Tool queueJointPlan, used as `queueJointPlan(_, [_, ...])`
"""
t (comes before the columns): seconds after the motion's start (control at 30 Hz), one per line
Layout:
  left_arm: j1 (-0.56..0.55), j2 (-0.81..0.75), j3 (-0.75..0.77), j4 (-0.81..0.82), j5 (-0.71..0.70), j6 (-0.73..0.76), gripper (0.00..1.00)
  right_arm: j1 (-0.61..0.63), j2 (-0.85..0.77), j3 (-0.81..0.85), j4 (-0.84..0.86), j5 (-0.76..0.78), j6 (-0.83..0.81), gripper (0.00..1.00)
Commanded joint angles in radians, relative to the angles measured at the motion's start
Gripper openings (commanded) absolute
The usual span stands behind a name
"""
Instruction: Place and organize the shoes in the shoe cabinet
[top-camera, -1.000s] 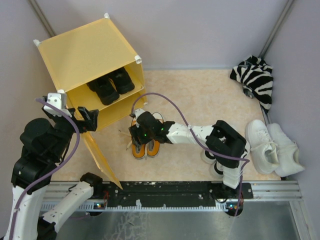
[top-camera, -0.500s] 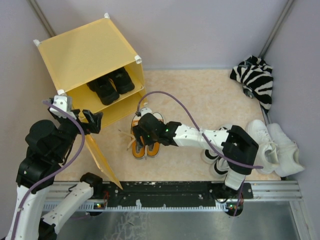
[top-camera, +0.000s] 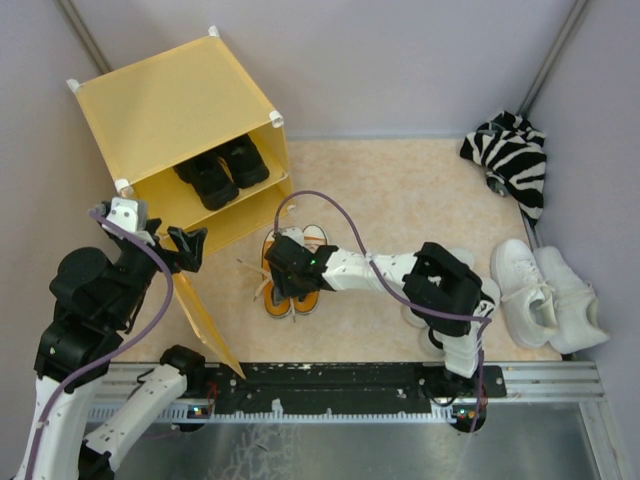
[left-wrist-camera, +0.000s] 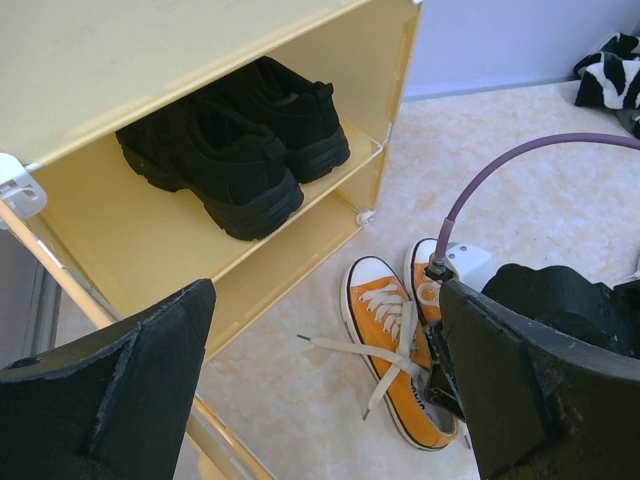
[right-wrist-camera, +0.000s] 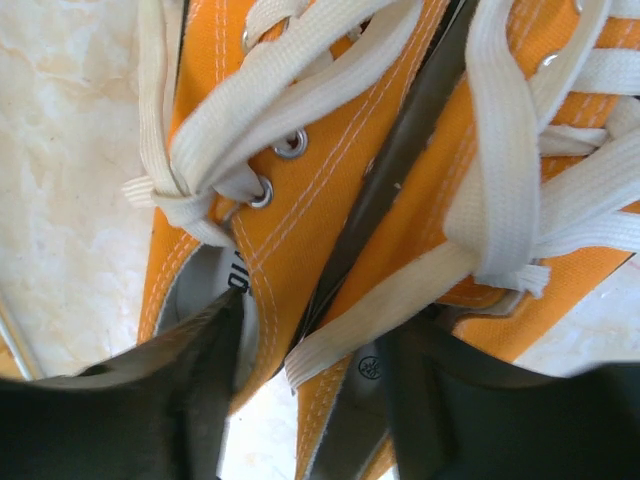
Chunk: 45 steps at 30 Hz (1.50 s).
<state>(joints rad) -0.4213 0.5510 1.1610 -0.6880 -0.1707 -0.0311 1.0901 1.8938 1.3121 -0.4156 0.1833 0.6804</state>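
Note:
The orange sneakers (top-camera: 279, 303) lie side by side on the floor in front of the yellow shoe cabinet (top-camera: 170, 110). My right gripper (top-camera: 290, 272) sits on top of them. In the right wrist view one finger is down inside each orange sneaker (right-wrist-camera: 290, 230), and the right gripper (right-wrist-camera: 315, 330) is closing on the two inner walls. The chunky black shoes (left-wrist-camera: 235, 140) stand on the cabinet's shelf. My left gripper (left-wrist-camera: 328, 300) hangs open beside the cabinet's front with nothing between its fingers, and it looks down on the orange pair (left-wrist-camera: 390, 330).
The cabinet's door panel (top-camera: 205, 320) hangs open toward the near rail. White sneakers (top-camera: 545, 295) lie at the right wall. The black-and-white sneakers (top-camera: 425, 318) are mostly hidden under my right arm. A zebra-striped cloth (top-camera: 512, 155) sits in the far right corner.
The right arm's elbow swung out to the right and came back, while its gripper stayed over the orange sneakers. The left gripper drifted slightly right along the cabinet's front.

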Motion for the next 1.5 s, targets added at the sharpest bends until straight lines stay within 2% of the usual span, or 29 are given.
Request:
queueJointPlan(0.0, [-0.001,-0.016,-0.002,0.025,0.007,0.024,0.99,-0.001,0.039,0.046,0.027,0.046,-0.013,0.4])
queueJointPlan(0.07, [-0.002,-0.02,0.0,0.025,0.005,0.021,0.99,-0.001,0.046,0.048,0.047,0.032,-0.053,0.2])
queueJointPlan(0.17, [-0.001,-0.025,0.007,0.025,0.001,0.014,0.99,0.003,0.008,0.031,0.087,0.016,-0.119,0.01])
queueJointPlan(0.27, [-0.002,-0.025,0.016,0.028,-0.009,0.01,0.99,0.013,-0.061,0.026,0.126,0.009,-0.18,0.0])
queueJointPlan(0.37, [-0.002,-0.021,0.024,0.033,-0.016,0.009,0.99,0.015,-0.114,0.071,0.124,-0.062,-0.228,0.0])
queueJointPlan(0.5, [-0.002,-0.019,0.02,0.044,-0.011,0.003,0.99,0.025,-0.141,0.13,0.127,-0.15,-0.263,0.0])
queueJointPlan(0.6, [-0.002,-0.019,0.019,0.049,-0.01,0.001,0.99,0.025,-0.139,0.141,0.162,-0.157,-0.28,0.0])
queueJointPlan(0.77, [-0.002,-0.019,0.018,0.052,-0.016,0.003,0.99,0.024,-0.077,0.22,0.187,-0.109,-0.365,0.0])
queueJointPlan(0.97, [-0.002,-0.024,0.018,0.047,-0.038,0.012,0.99,0.008,-0.024,0.253,0.324,-0.038,-0.436,0.0])
queueJointPlan(1.27, [-0.001,-0.031,0.006,0.043,-0.054,0.024,0.99,-0.127,0.143,0.364,0.503,-0.125,-0.466,0.0])
queueJointPlan(1.47, [-0.002,-0.022,0.009,0.04,-0.065,0.034,0.99,-0.14,0.213,0.422,0.612,-0.095,-0.536,0.0])
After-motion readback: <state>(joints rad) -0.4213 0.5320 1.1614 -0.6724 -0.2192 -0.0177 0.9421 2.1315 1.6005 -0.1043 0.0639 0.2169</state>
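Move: The orange sneakers stand side by side under the right hand; the middle of the pair is about 5 cm ahead, centred left-right and 2 cm below. The cabinet's lower compartment mouth is some 14 cm ahead and 13 cm left at about hand height. The black shoes on the upper shelf are roughly 25 cm ahead, 14 left and 12 up; the open door is 17 left, 4 back and 8 up. From the left hand the sneakers are about 7 cm ahead, 18 right and 33 below. Sink the right gripper a centimetre and shut its half-open fingers, pinching the two adjoining inner collars of the orange sneakers together. Lift the pair about 8 cm while swinging left, turning some 20 degrees counter-clockwise and tipping the fingers up towards the cabinet, then reach forward about 12 cm, lowering as you go, to bring the toes into the lower compartment, keeping the pinch. ##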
